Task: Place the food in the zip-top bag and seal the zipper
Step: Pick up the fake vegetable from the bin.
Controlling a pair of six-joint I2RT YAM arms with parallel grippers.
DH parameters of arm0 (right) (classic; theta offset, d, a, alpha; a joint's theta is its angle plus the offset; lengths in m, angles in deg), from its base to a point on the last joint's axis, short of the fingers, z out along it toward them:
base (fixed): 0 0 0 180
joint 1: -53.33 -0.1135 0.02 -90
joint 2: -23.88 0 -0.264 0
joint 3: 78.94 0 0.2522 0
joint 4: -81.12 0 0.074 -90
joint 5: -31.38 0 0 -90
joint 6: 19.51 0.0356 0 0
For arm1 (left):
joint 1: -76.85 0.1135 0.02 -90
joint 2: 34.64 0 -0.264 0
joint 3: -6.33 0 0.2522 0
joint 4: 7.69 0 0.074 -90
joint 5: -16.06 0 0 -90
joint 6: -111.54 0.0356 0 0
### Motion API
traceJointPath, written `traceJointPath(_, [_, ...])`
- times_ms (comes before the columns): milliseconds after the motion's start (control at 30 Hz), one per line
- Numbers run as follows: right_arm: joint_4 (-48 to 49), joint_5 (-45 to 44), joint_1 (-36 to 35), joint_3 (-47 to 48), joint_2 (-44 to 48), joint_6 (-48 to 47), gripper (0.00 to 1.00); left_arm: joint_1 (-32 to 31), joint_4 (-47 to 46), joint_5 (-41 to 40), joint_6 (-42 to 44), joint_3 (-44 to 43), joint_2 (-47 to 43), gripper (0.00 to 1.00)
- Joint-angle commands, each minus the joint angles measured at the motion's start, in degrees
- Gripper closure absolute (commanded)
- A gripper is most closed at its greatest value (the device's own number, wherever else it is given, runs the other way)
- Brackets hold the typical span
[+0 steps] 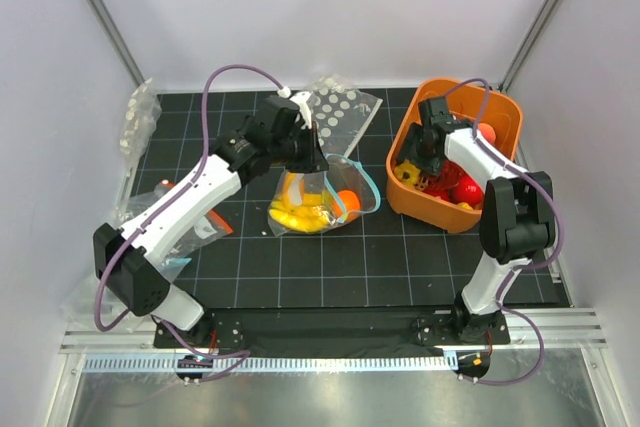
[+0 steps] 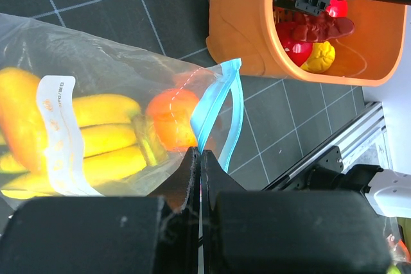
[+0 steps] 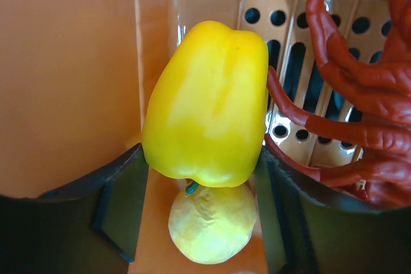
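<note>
The clear zip-top bag [image 1: 318, 197] lies mid-table with its mouth held up. Inside it I see the yellow banana bunch [image 2: 109, 139], the small orange [image 2: 173, 117] and a yellow-orange mango-like piece [image 2: 16, 120]. My left gripper [image 2: 200, 152] is shut on the bag's mouth edge, right where the light-blue zipper [image 2: 215, 104] runs in; the zipper's two strips stand apart. My right gripper [image 3: 202, 171] is down inside the orange bin [image 1: 500, 112], with its pads against both sides of a yellow pepper [image 3: 209, 107].
In the bin, a pale yellow round fruit [image 3: 212, 222] lies under the pepper and a dark red tentacled toy [image 3: 359, 94] crowds its right side. A dotted clear bag [image 1: 340, 112] lies at the back, with more clear bags [image 1: 140, 117] along the left edge.
</note>
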Motion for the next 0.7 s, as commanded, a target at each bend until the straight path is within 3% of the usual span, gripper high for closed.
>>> traceJointPath(0, [-0.4,-0.9,0.1,0.7,0.1,-0.8,0.55,-0.2,-1.0,-0.2,1.6,-2.8,0.2,1.00])
traceJointPath(33, [-0.4,-0.9,0.1,1.1,0.5,-1.1,0.62,-0.2,-1.0,-0.2,1.6,-2.8,0.3,1.00])
traceJointPath(133, [-0.1,-0.7,0.1,1.9,3.2,-2.5,0.69,-0.2,-1.0,-0.1,1.5,-3.1,0.7,1.00])
traceJointPath(500, [3.2,-2.0,0.0,-0.1,18.4,-9.2,0.71,-0.2,-1.1,1.2,0.8,-4.7,2.6,1.00])
traceJointPath(667, [5.1,1.7,0.0,-2.3,25.2,-10.0,0.74,-0.2,-1.1,1.0,1.4,-5.0,2.5,1.00])
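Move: The right hand already has the yellow pepper, the fake vegetable, between its pads; the bag's open mouth lies about 14 cm to its left, 6 cm back and perhaps 8 cm higher. A pale yellow fruit sits some 6 cm back, straight behind and a little lower; the red lobster is about 8 cm right, level ahead and slightly lower. From the left hand, the bag mouth is about 8 cm right, 5 cm back and 8 cm below. The right hand lifts the held yellow pepper about 15 cm, its fingers swinging forward some 25 degrees. ##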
